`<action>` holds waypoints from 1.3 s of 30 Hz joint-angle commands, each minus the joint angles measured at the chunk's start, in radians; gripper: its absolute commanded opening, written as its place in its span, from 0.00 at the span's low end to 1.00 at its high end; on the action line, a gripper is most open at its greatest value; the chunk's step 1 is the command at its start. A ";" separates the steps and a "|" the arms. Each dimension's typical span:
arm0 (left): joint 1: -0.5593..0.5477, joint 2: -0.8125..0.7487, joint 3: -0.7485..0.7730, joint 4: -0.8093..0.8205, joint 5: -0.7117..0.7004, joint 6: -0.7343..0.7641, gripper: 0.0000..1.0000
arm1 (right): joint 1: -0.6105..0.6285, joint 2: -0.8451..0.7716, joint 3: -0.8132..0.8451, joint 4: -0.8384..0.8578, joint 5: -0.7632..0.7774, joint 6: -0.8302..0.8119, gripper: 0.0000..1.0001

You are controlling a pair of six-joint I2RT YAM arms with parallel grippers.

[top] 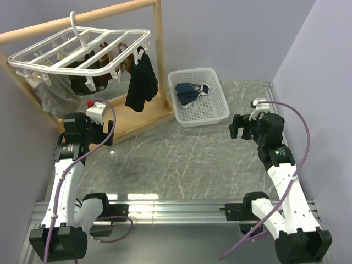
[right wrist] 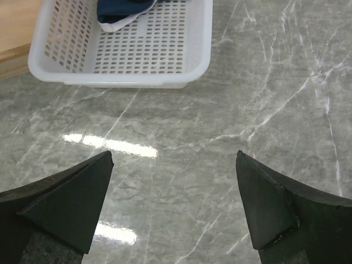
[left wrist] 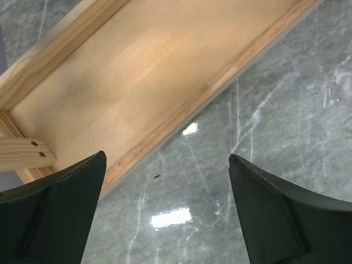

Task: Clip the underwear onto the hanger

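The navy underwear (top: 190, 92) with white trim lies crumpled in the white basket (top: 215, 113) at the back centre; it also shows at the top of the right wrist view (right wrist: 122, 10). The white grid hanger (top: 82, 50) hangs by its hook from the wooden rail at the back left, with dark garments clipped under it. My left gripper (top: 108, 133) is open and empty, above the marble next to the stand's wooden base (left wrist: 148, 71). My right gripper (top: 237, 127) is open and empty, above the table in front of the basket (right wrist: 124, 77).
The wooden rail stand (top: 159, 60) stands at the back left with a flat base board. A black garment (top: 141, 82) hangs from the hanger's near right corner. A grey cloth (top: 58, 96) hangs at the left. Walls close in on the left and right.
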 commanded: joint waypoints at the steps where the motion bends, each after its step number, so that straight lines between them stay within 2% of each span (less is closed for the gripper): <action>1: 0.002 -0.005 0.003 0.028 0.035 0.049 0.99 | 0.000 0.072 0.052 0.078 -0.009 0.004 1.00; 7: 0.002 -0.019 -0.018 0.105 0.005 -0.021 0.99 | 0.038 0.279 0.175 0.138 0.000 0.071 0.99; 10: 0.001 -0.025 -0.026 0.107 0.052 -0.029 0.99 | 0.091 0.407 0.282 0.168 0.029 0.100 0.98; 13: 0.002 -0.028 -0.026 0.106 0.106 -0.038 0.99 | 0.180 0.559 0.386 0.193 0.104 0.093 0.93; 18: -0.001 -0.017 -0.009 0.103 0.134 -0.060 0.99 | 0.282 0.849 0.625 0.113 0.184 0.082 0.80; 22: -0.002 -0.011 -0.006 0.087 0.144 -0.069 0.99 | 0.313 1.120 0.889 0.034 0.206 0.114 0.76; 27: -0.002 -0.026 -0.027 0.073 0.138 -0.051 0.99 | 0.329 1.349 1.098 -0.039 0.172 0.136 0.75; 33: -0.002 -0.037 -0.075 0.087 0.103 -0.035 0.99 | 0.340 1.477 1.210 -0.054 0.157 0.128 0.69; 39: -0.001 -0.026 -0.096 0.080 0.106 -0.029 0.99 | 0.342 1.514 1.213 -0.043 0.137 0.139 0.67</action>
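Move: The underwear lies bunched in the white basket, about 30 cm ahead of the right hand, 16 cm to its left and 21 cm lower. The basket's own middle is some 3 cm nearer and 2 cm to the right of it; the near right corner of the wooden rack's base is about 20 cm ahead of the hand and 24 cm left. From the left hand the underwear is roughly 31 cm ahead and 28 cm right. The right hand sweeps some 30 cm forward-left, then dips about 17 cm into the basket towards the underwear, fingers narrowing. ##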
